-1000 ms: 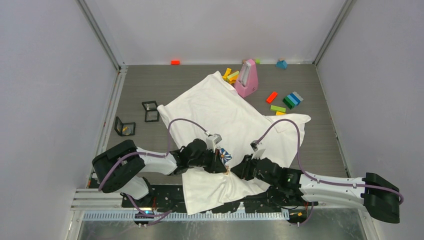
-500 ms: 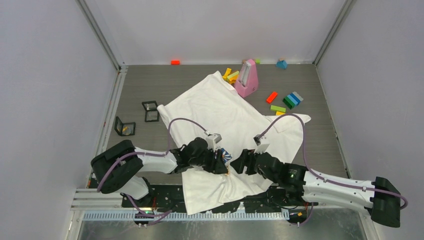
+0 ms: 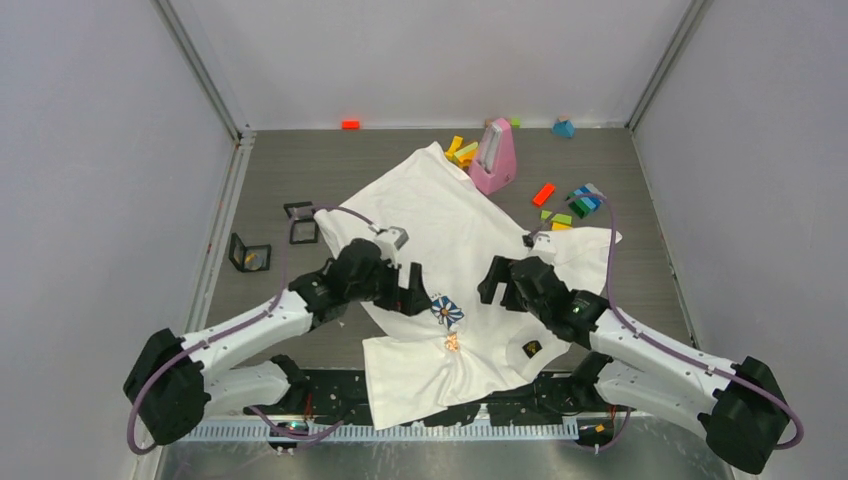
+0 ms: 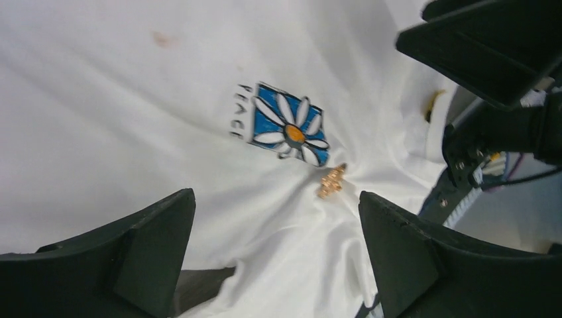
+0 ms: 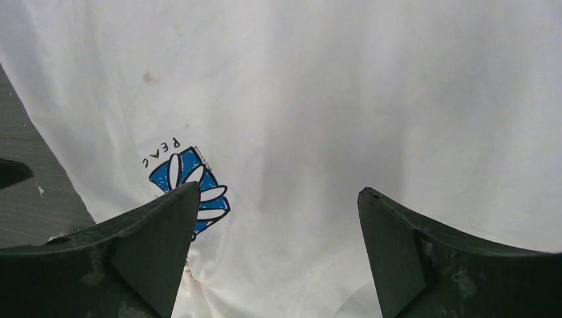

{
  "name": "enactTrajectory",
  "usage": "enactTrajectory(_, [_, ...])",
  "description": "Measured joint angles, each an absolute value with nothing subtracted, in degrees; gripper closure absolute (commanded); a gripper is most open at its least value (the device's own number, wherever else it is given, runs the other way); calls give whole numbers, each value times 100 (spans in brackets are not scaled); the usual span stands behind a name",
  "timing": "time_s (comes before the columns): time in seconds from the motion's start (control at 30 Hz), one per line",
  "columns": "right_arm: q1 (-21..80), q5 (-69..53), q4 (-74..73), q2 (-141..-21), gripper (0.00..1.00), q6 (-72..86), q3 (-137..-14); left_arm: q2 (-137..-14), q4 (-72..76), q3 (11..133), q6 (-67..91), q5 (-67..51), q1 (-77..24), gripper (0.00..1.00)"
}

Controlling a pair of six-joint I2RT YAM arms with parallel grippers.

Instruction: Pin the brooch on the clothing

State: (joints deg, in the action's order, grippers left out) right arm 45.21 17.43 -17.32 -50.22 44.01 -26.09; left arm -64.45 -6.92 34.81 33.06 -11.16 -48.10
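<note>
The clothing (image 3: pixel 450 225), a white T-shirt, lies spread over the middle of the table, its blue-and-white daisy print (image 3: pixel 447 310) facing up. A small gold brooch (image 3: pixel 452 342) sits on the puckered fabric just below the print, and the left wrist view shows the brooch (image 4: pixel 331 180) beside the daisy print (image 4: pixel 288 132). My left gripper (image 3: pixel 414 296) hovers left of the print, open and empty. My right gripper (image 3: pixel 494 281) hovers to its right, open and empty too. In the right wrist view the print (image 5: pixel 199 173) peeks past the left finger (image 5: pixel 132 255).
A pink object (image 3: pixel 494 157) stands at the shirt's far edge among coloured blocks (image 3: pixel 580 200). Two black-framed squares (image 3: pixel 300 222) and a third (image 3: pixel 250 255) lie left of the shirt. An orange block (image 3: pixel 350 124) and a blue block (image 3: pixel 563 128) sit by the back wall.
Both grippers opened and drew back from the brooch, the left one leftward, the right one up and right. The brooch stays on the shirt, and the shirt's near part lies much as before.
</note>
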Motion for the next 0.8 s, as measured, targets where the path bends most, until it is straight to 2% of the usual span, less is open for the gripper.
enactTrajectory(0.17, [4066,1745,-2003,-5441,7,4160,-3245,-6215,-2040,4195,2781,-1055,-3280,1])
enactTrajectory(0.4, [3806,1629,-2174,-5664,7,3795,-3583,-6803,-2941,4984,2475,-1041,-615,2])
enactTrajectory(0.63, [3371,1238,-2241,-5360,7,3457,-3603,-6976,-3033,5026,2508,-303,860,2])
enactTrajectory(0.8, [3017,786,-2213,-5210,7,3280,-3605,-7216,-2934,5022,2661,388,1372,4])
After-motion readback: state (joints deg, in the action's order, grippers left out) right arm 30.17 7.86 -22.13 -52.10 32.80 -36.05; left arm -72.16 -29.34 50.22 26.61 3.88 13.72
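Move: From the left gripper the empty open case lies about 29 cm to the left and 20 cm ahead; the case with the gold pin is some 41 cm left and 13 cm ahead. The brooch, already on the clothing, sits roughly 7 cm back and 6 cm right of the left gripper, and the flower print is level with it, 5 cm right. All lie about 9 cm below. From the right gripper the brooch is about 9 cm back, 8 cm left and 7 cm below. Swing the open left gripper away from the brooch, left and forward with a slight rise, then on to the left while sinking back to its old height, some 35 cm left in all, towards the two open cases. Turn its wrist about 65 degrees counter-clockwise on the way. Ease the open right gripper up and forward, slightly right, clear of the clothing. ##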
